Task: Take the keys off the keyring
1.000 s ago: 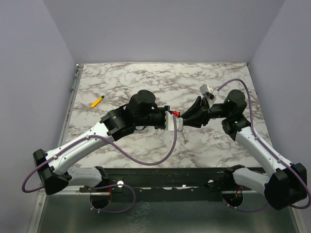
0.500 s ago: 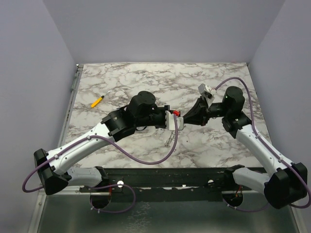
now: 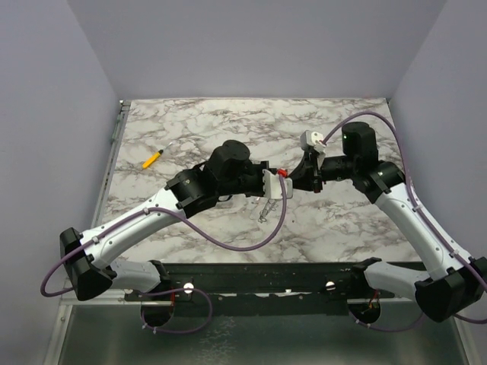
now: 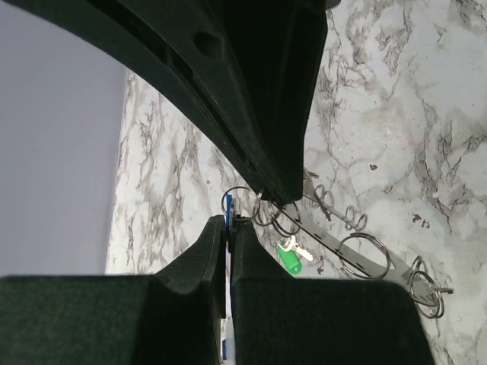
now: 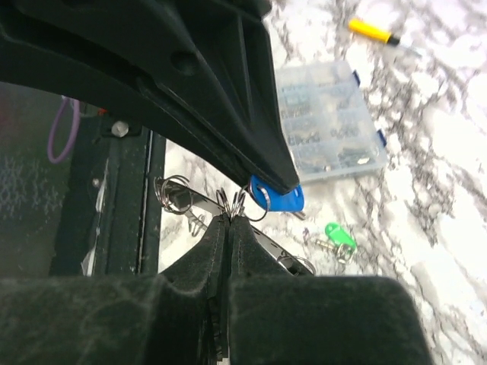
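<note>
My left gripper is shut on the blue-headed key, seen edge-on in the left wrist view. My right gripper meets it tip to tip, shut on the small wire rings of the keyring. A flat grey metal strip with more split rings hangs from them above the table. The green-headed key sits apart from the bunch, seemingly on the marble.
A clear compartment box lies on the marble table beyond the keys; the left arm hides it in the top view. A yellow screwdriver lies at the far left. The black front rail runs along the near edge.
Both grippers have shifted slightly away from the bases while still joined. The right wrist has swung up and left. The hanging strip of rings has swung left.
</note>
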Robot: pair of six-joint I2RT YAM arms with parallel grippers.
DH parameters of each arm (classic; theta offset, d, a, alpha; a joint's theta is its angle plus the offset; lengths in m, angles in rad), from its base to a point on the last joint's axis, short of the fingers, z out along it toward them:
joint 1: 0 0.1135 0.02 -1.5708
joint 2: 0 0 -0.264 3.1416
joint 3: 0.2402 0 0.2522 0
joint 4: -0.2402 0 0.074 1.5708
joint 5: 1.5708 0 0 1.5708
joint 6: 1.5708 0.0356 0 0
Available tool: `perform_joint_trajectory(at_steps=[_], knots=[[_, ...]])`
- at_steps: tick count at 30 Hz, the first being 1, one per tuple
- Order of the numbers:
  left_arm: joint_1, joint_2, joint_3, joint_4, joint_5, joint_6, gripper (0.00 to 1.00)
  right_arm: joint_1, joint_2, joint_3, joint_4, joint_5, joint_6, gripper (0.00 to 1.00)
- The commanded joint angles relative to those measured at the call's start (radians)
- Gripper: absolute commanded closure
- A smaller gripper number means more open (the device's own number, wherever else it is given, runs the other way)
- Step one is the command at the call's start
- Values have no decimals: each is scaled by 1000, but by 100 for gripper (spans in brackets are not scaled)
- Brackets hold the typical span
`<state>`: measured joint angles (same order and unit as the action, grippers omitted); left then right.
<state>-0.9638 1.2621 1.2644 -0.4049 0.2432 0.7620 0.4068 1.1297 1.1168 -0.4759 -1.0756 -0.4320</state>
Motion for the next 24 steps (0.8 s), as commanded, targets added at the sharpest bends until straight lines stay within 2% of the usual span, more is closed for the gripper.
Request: perform_joint_trajectory(at_steps=[1, 5, 8, 9, 12, 15, 19, 24], knots=[[-4, 17, 50, 5, -20, -19, 100, 49, 44, 33, -182, 81, -134, 99], [-6, 11, 47, -1, -17, -2, 100, 67, 74, 43, -204, 85, -162, 99], [-6, 3, 27, -8, -22, -5, 100, 68, 73, 59, -159, 71, -120, 99], [-5, 2, 24, -14, -32, -12, 100, 68, 66, 64, -139, 76, -105, 93], [-6, 17, 42, -51, -74, -64, 100, 65, 31, 61, -57, 145, -21, 63], [-6, 78, 132, -150, -129, -160, 100, 53, 21, 71, -55, 202, 15, 45], [-6, 126, 202, -250, -183, -245, 100, -26, -23, 26, -7, 236, 88, 36], [-6, 190, 281, -389, -257, -380, 100, -98, -81, -16, 11, 293, 145, 36]])
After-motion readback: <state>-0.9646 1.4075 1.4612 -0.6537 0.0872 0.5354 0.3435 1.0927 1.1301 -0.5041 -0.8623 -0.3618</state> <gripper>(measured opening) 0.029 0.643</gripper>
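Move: The keyring hangs between the hands, its middle about 6 cm below the right fingers, which are shut on its wire loops, 2 cm back and 1 cm left. The blue key, held by the left hand, is 3 cm left of the right hand and 1 cm ahead. The green key lies 22 cm below, 4 cm ahead, 7 cm left. From the left hand the keyring's middle is 6 cm down, 2 cm back, 1 cm right. The right hand dips, opens off the loops and backs forward-right about 5 cm; the left keeps its pinch, turning. ##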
